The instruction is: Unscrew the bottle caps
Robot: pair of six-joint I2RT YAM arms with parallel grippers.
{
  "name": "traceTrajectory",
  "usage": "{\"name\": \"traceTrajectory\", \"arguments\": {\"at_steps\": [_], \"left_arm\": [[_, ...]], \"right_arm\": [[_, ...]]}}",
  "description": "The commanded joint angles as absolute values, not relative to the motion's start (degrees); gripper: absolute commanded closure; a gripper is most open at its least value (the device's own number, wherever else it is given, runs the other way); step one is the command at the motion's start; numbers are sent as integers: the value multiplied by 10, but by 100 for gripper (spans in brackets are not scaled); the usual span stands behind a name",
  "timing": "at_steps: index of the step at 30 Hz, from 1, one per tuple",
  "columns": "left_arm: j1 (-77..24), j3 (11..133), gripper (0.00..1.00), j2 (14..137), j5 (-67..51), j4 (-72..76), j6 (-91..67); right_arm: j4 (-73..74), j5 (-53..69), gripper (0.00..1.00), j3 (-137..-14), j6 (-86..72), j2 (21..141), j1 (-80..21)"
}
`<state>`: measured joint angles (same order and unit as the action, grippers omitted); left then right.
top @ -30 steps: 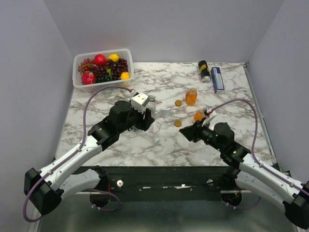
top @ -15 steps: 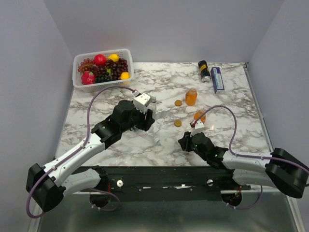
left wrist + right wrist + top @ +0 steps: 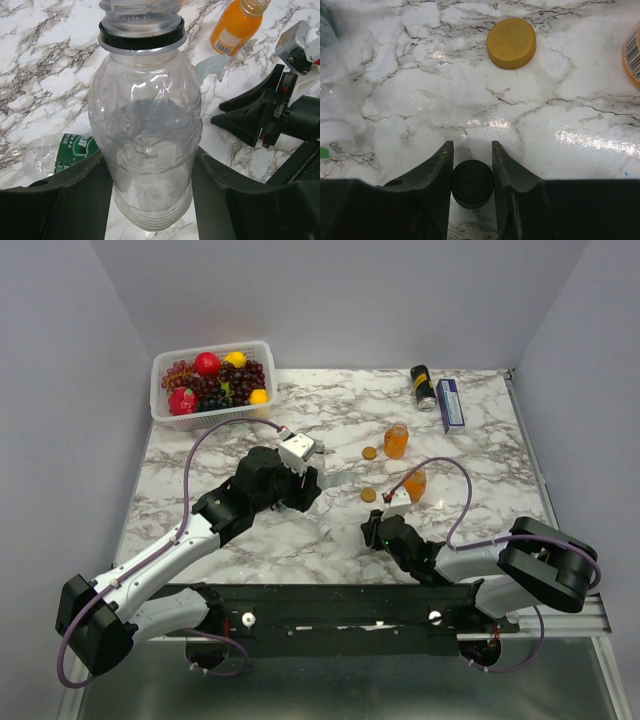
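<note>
My left gripper (image 3: 150,167) (image 3: 303,488) is shut on a clear bottle (image 3: 146,120), held by its lower body. The bottle's neck is open, with only a black ring (image 3: 141,41) left on it. My right gripper (image 3: 472,148) (image 3: 371,533) is low over the marble, shut on a small black bottle cap (image 3: 472,183). An orange cap (image 3: 511,43) (image 3: 368,495) lies just beyond it, and a second orange cap (image 3: 370,452) lies farther back. Two open orange juice bottles (image 3: 397,440) (image 3: 414,483) stand right of centre. Another clear bottle with a green label (image 3: 65,151) lies on its side by my left fingers.
A white basket of fruit (image 3: 165,418) sits at the back left. A black can (image 3: 423,387) and a blue box (image 3: 450,404) lie at the back right. The marble table (image 3: 250,550) ends at a black rail near the arm bases.
My right arm has folded down and swung left and nearer, carrying the black cap low over the table. The left gripper, still holding the clear bottle, has stayed almost in place.
</note>
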<state>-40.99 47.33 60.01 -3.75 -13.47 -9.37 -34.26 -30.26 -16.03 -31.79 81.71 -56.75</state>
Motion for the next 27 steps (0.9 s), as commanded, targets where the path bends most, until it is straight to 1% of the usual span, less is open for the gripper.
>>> {"name": "traceTrajectory", "arguments": {"at_steps": [1,9,10,13,16,19,20,21,25,27], "left_arm": [[-410,479,68,602,-54,-141,-85],[-410,480,68,599,-58,-142,-84],[-410,480,68,599,-57,-142,-85],[-410,480,68,599,-60,-142,-84],[-410,479,68,599,-63,-142,-84],[-410,479,68,597,-63,-140,-80],[-411,478,68,594,-63,-139,-79],[-410,478,68,593,-63,-138,-77],[-417,475,68,585,-67,-135,-69],[-425,474,68,578,-76,-130,-66]], "right_arm": [[-309,-365,63,-167,-354,837,-577],[-263,-387,48,-177,-371,823,-580],[-259,-387,45,-178,-372,821,-581],[-258,-379,37,-178,-367,818,-581],[-258,-351,32,-182,-345,801,-581],[-225,-303,29,-189,-312,733,-581],[-208,-290,29,-194,-303,683,-580],[-188,-260,28,-208,-295,658,-581],[-28,-215,23,-262,-270,529,-579],[17,-175,20,-283,-257,467,-571]]}}
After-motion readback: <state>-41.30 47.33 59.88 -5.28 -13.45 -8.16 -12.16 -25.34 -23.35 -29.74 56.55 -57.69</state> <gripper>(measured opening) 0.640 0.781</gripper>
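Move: Pinched between the right fingers, practically at the hand point, the black cap is down at the table top. The nearer gold cap lies about 9 cm straight ahead of the right hand, the nearer orange bottle some 8 cm ahead and 9 cm right, and the lying green-label bottle roughly 5 cm ahead and 13 cm left. From the left hand the black cap is about 12 cm right, 3 cm back and 18 cm below. Opening wide around the black cap, the right fingers let go while the hand stays low over the table, turning only some 5 degrees clockwise. Then it lifts quickly, about 11 cm straight up off the cap, swinging roughly 10 degrees back counter-clockwise and tipping its fingers up slightly. The left hand keeps the open clear bottle in its grip, nearly still. ##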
